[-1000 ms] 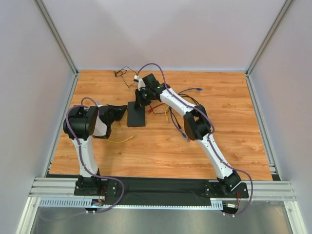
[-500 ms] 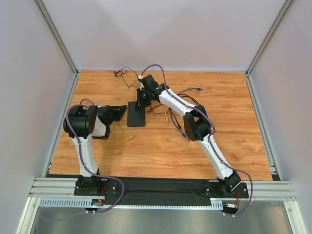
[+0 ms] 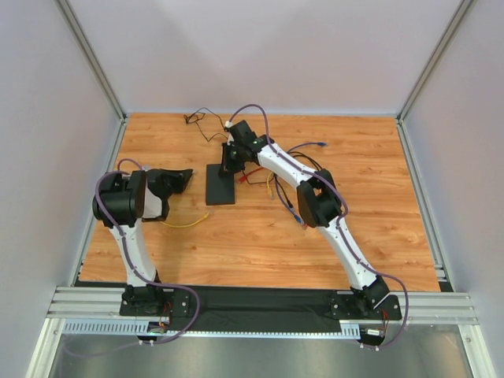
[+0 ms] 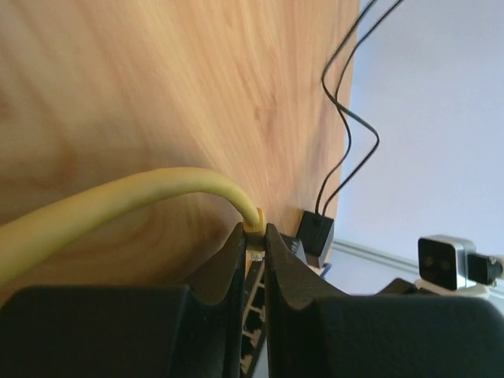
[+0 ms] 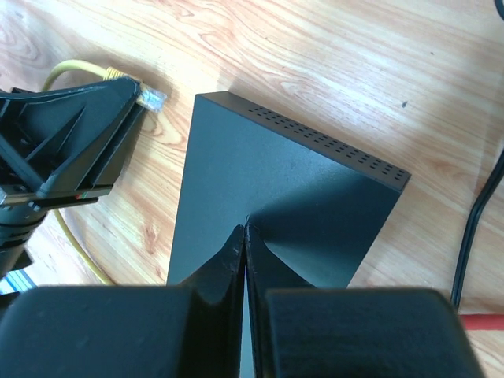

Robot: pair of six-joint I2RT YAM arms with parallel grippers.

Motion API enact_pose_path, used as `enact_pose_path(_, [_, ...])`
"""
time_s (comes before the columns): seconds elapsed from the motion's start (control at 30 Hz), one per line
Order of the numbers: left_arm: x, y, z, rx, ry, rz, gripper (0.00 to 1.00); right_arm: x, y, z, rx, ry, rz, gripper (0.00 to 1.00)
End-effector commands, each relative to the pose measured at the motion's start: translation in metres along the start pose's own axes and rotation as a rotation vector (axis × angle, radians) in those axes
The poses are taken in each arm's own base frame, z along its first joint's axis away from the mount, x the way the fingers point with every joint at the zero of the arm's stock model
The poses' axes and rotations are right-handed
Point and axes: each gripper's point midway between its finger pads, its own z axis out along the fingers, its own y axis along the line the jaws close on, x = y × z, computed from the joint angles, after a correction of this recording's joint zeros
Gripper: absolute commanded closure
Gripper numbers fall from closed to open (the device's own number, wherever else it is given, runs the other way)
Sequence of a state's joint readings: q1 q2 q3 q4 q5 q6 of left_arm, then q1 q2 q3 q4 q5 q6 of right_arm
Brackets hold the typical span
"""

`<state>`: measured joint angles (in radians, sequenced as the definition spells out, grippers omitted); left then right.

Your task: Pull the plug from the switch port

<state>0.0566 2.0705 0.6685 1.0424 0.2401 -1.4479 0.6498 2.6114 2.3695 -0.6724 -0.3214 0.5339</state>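
The switch (image 3: 221, 189), a flat black box, lies on the wooden table; in the right wrist view its top (image 5: 299, 173) fills the middle. My right gripper (image 3: 229, 163) is shut, its tips (image 5: 246, 227) resting on the switch's top and holding nothing. My left gripper (image 3: 186, 174) is shut on the yellow plug (image 4: 253, 222), whose clear tip (image 5: 151, 98) hangs a short way off the switch's left edge, outside the ports. Several sockets (image 4: 253, 315) show between the left fingers. The yellow cable (image 3: 186, 223) trails back under the left arm.
A tangle of red, yellow and black cables (image 3: 264, 178) lies right of the switch, and a blue cable (image 3: 315, 145) runs farther right. A small black adapter (image 4: 316, 235) on a thin black wire (image 3: 198, 117) sits near the back wall. Grey walls enclose the table.
My left arm has drawn back to the left with the plug, opening a gap to the switch. My right gripper has shifted slightly and closed fully on top of the switch.
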Motion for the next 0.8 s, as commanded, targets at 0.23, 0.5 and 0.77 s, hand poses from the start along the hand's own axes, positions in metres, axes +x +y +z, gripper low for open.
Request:
enact_pose_path(0.23, [0.073,-0.135,-0.061,0.141,0.160,0.482,1.00,-0.019,-0.013,-0.024,-0.010,-0.058,-0.106,0.93])
enact_pose_path(0.5, [0.161,-0.217,-0.139,0.294,0.314,0.758,1.00,-0.084,-0.074,-0.183,0.012,-0.403,0.129,0.84])
enact_pose_path(0.77, [0.295,-0.258,-0.139,0.394,0.628,0.909,1.00,-0.055,-0.198,-0.328,0.268,-0.613,0.257,0.76])
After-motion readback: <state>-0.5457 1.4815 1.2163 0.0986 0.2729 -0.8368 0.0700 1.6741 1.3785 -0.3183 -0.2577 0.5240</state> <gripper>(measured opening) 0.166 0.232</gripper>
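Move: The left hand holds the yellow plug, already out; the cable pile is about 35 cm to its right and 4 cm nearer the base. Between them, the switch's middle lies 10 cm right and 5 cm back, the power brick 20 cm right and 5 cm ahead, all slightly below. From the right hand, the switch's middle is 5 cm back and 1 cm left, just below its tips, and the pile 24 cm right, 4 cm back. Still pinching the yellow plug, the left hand whisks it up nearly 28 cm and about as far right, across the switch towards the cable pile, drawing back some 10 cm, tipping its fingers up and swinging clockwise about 45 degrees. The right fingertips come free of the switch's top after a brief hold; that hand sweeps right past the pile, rising too, turning clockwise and parting its fingers slightly. ##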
